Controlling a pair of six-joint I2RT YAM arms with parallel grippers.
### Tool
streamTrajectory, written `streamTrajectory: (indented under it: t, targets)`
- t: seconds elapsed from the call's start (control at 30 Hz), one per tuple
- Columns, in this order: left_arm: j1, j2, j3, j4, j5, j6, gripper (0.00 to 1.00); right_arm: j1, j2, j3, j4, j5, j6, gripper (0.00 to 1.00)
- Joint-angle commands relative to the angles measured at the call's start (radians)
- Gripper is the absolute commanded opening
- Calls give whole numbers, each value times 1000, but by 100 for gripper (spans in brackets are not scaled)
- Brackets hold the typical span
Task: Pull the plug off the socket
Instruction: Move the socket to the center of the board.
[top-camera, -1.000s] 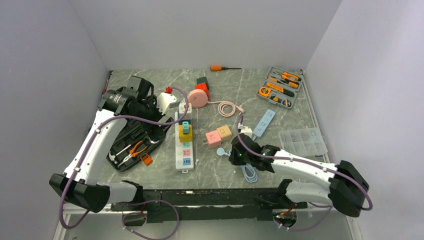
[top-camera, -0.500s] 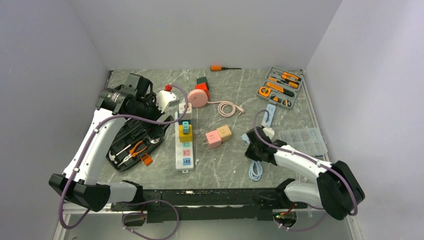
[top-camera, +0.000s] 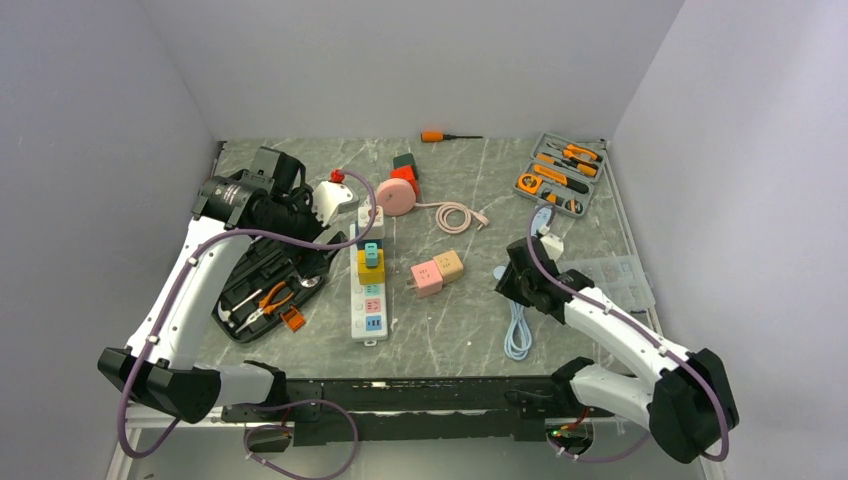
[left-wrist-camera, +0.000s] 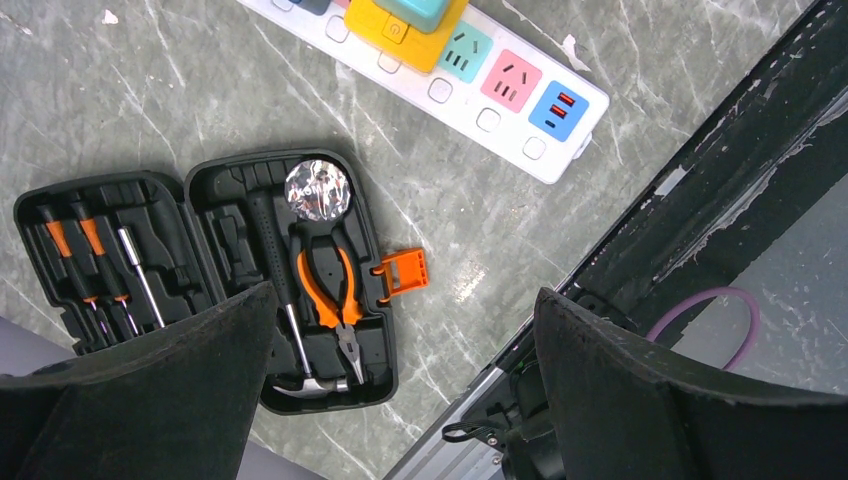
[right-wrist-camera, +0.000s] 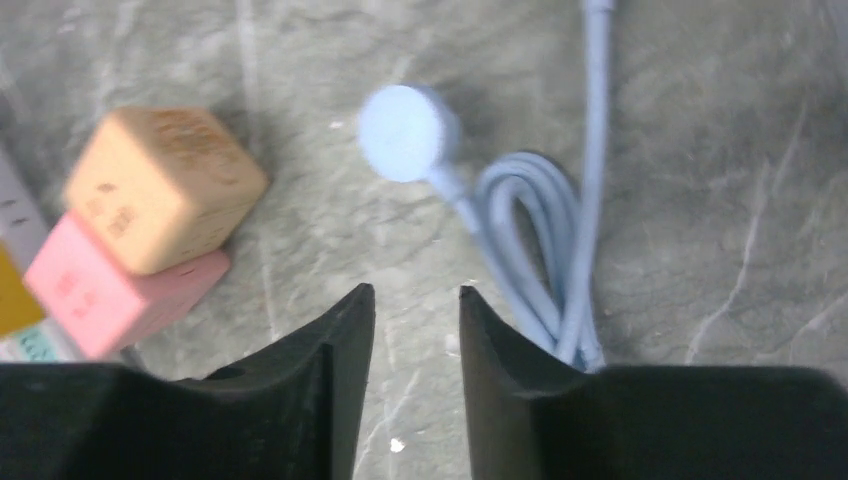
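Note:
A white power strip (top-camera: 368, 300) lies mid-table, with a teal plug (top-camera: 371, 252) seated on a yellow adapter (top-camera: 371, 268). In the left wrist view the strip (left-wrist-camera: 520, 110) runs along the top, the yellow adapter (left-wrist-camera: 405, 25) at the frame's edge. My left gripper (top-camera: 303, 222) hovers left of the strip over the tool case, jaws wide open and empty (left-wrist-camera: 405, 295). Over on the right, my right gripper (top-camera: 510, 282) sits low over bare table. Its jaws (right-wrist-camera: 415, 292) stand slightly apart with nothing between them. A blue cable (right-wrist-camera: 560, 230) lies just beside them.
An open black tool case (top-camera: 262, 290) lies left of the strip. Pink and tan cube adapters (top-camera: 437, 272) sit between the strip and my right gripper. The coiled blue cable (top-camera: 517, 338) is near the front. A grey tool set (top-camera: 558, 180) and a clear box (top-camera: 612, 280) lie at right.
My right arm swung from mid-table to the right, the blue cable shifting right with it, and its jaws have parted. The left arm has barely moved.

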Motion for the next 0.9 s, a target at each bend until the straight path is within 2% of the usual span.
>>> streamTrajectory:
  t: [0.0,0.1,0.2,0.37,0.57,0.87]
  targets:
    - [5,-25,1,-2,27,21,99,71,-28,136,-42,15,-64,49]
    - [5,-30,1,-1,35,17,99,158,27,198,-28,20,-34,68]
    - [5,-38,0,-6,29,12,99,230,116,244,9,22,-9,74]
    - [5,-61,-1,-8,12,11,99,245,251,321,55,-4,-11,76]
    - [5,-90,-13,-10,8,14,99,275,387,428,18,34,-16,77]
    - [5,-110,-38,-10,5,19,99,276,413,510,-10,113,-106,76]
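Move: The beige socket stands about 13 cm to the right hand's left, some 7 cm ahead and 4 cm below it; the pink socket is beside it, about 17 cm left and 4 cm ahead of the hand. The round blue plug lies roughly 5 cm ahead and 1 cm left, and the middle of the power strip about 30 cm left and 3 cm ahead. From the left hand the beige socket is some 27 cm right, 6 cm ahead and 22 cm below. The right hand leaves the blue plug and its cord and sweeps about 13 cm left, edging some 5 cm forward, towards the beige and pink sockets; it first hops up about 6 cm, then sinks part of the way and ends about 4 cm higher than it began. Along the way the slightly open fingers spread wide and the wrist turns roughly 15 degrees counter-clockwise, bringing the empty fingers above and just short of the beige socket without touching either one. ##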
